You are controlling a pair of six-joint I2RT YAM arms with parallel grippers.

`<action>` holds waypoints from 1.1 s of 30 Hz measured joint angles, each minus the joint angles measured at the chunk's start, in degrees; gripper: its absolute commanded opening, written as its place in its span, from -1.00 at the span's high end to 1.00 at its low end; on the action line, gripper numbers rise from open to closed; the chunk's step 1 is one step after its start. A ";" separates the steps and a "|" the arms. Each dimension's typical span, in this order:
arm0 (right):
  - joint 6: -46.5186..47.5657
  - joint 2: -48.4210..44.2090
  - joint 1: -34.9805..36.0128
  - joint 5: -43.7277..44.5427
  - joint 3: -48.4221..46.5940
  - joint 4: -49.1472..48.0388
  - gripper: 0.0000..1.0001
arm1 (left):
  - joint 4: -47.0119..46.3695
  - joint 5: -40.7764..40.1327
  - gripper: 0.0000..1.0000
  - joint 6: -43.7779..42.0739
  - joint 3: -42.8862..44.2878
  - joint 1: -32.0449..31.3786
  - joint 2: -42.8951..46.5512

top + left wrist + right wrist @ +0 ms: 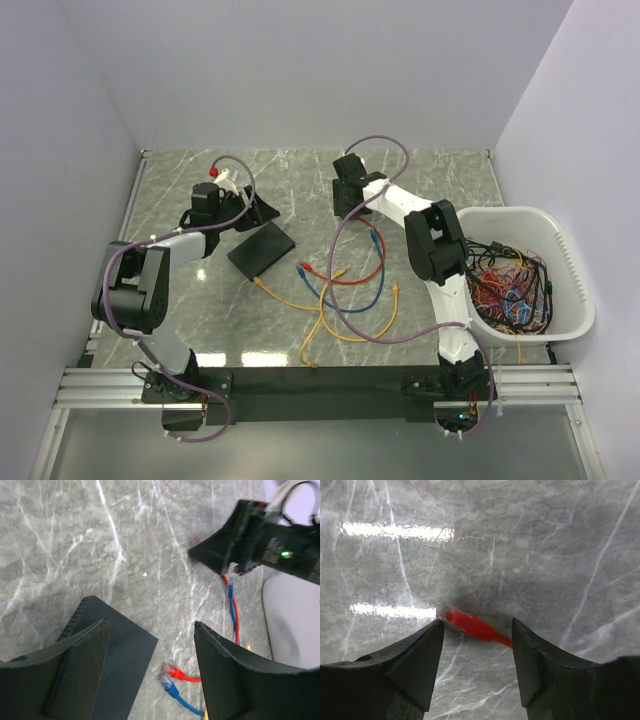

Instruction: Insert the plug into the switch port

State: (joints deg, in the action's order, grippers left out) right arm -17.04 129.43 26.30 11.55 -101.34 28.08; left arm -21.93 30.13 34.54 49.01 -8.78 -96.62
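The switch [262, 250] is a flat black box lying on the marble table, left of centre. My left gripper [250, 208] hovers just behind it, jaws open and empty. In the left wrist view the switch [122, 647] lies under the left finger, and a red plug [173, 671] and a blue plug [169, 685] rest just off its corner. My right gripper [352, 207] points down at the table's far middle. It is open [477, 621], and a blurred red plug [470, 624] lies on the table just past its fingertips, not gripped.
Red [378, 262], blue [372, 300] and yellow [330, 325] cables sprawl between the arms. A white tub [560, 250] full of cables stands at the right edge. The left wrist view shows the right gripper [240, 540] close by. Walls close in the far and side edges.
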 measured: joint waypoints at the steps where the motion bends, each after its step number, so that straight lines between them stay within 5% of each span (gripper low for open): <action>1: 0.04 0.35 0.00 -0.09 -0.28 0.17 -0.18 | 0.33 -0.07 -0.47 -0.04 0.00 0.00 0.48; 6: 0.04 0.68 0.00 -0.72 -0.50 0.17 0.14 | 0.44 -0.48 -0.47 -0.07 0.00 0.00 2.29; 8: 0.11 0.66 0.00 -0.87 -0.28 -0.17 0.52 | 0.46 -0.66 -0.47 -0.07 -0.04 0.00 2.45; 16: 1.11 -1.01 0.00 -1.07 2.91 -3.69 1.00 | 0.92 -1.44 -0.45 0.24 -0.61 0.00 3.52; 24: 3.72 -9.25 0.00 -0.76 9.20 -6.99 1.00 | 3.48 -2.93 -0.44 1.57 -0.63 -0.31 10.40; 33: 8.17 -35.76 0.63 -13.70 22.69 -19.85 1.00 | 3.74 -2.97 -0.40 4.74 -0.94 -2.25 21.22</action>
State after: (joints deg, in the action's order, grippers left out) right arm -8.86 93.67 26.94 -2.15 -78.65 8.23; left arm -18.20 27.16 39.29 48.07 -11.03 -75.40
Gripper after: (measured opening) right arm 0.178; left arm 0.708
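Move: The red plug I want, at the far end of the red cable, lies almost between my right fingertips, about 1 cm below. From my right hand, the blue cable's far end is some 5 cm back and 6 cm right; the red cable's other plug is roughly 13 cm back and 8 cm left, and the black switch about 9 cm back and 17 cm left. From my left hand, the red plug lies some 6 cm ahead, 16 cm right and 9 cm down. I keep my right hand low and close its fingers on the red plug, pinching it, then lift it fast by some 20 cm, drawing back about 5 cm as my fingers tip up close to 30 degrees and swing left. My open, empty left hand rises too, about 13 cm, easing back slightly and tipping up away from the switch. ##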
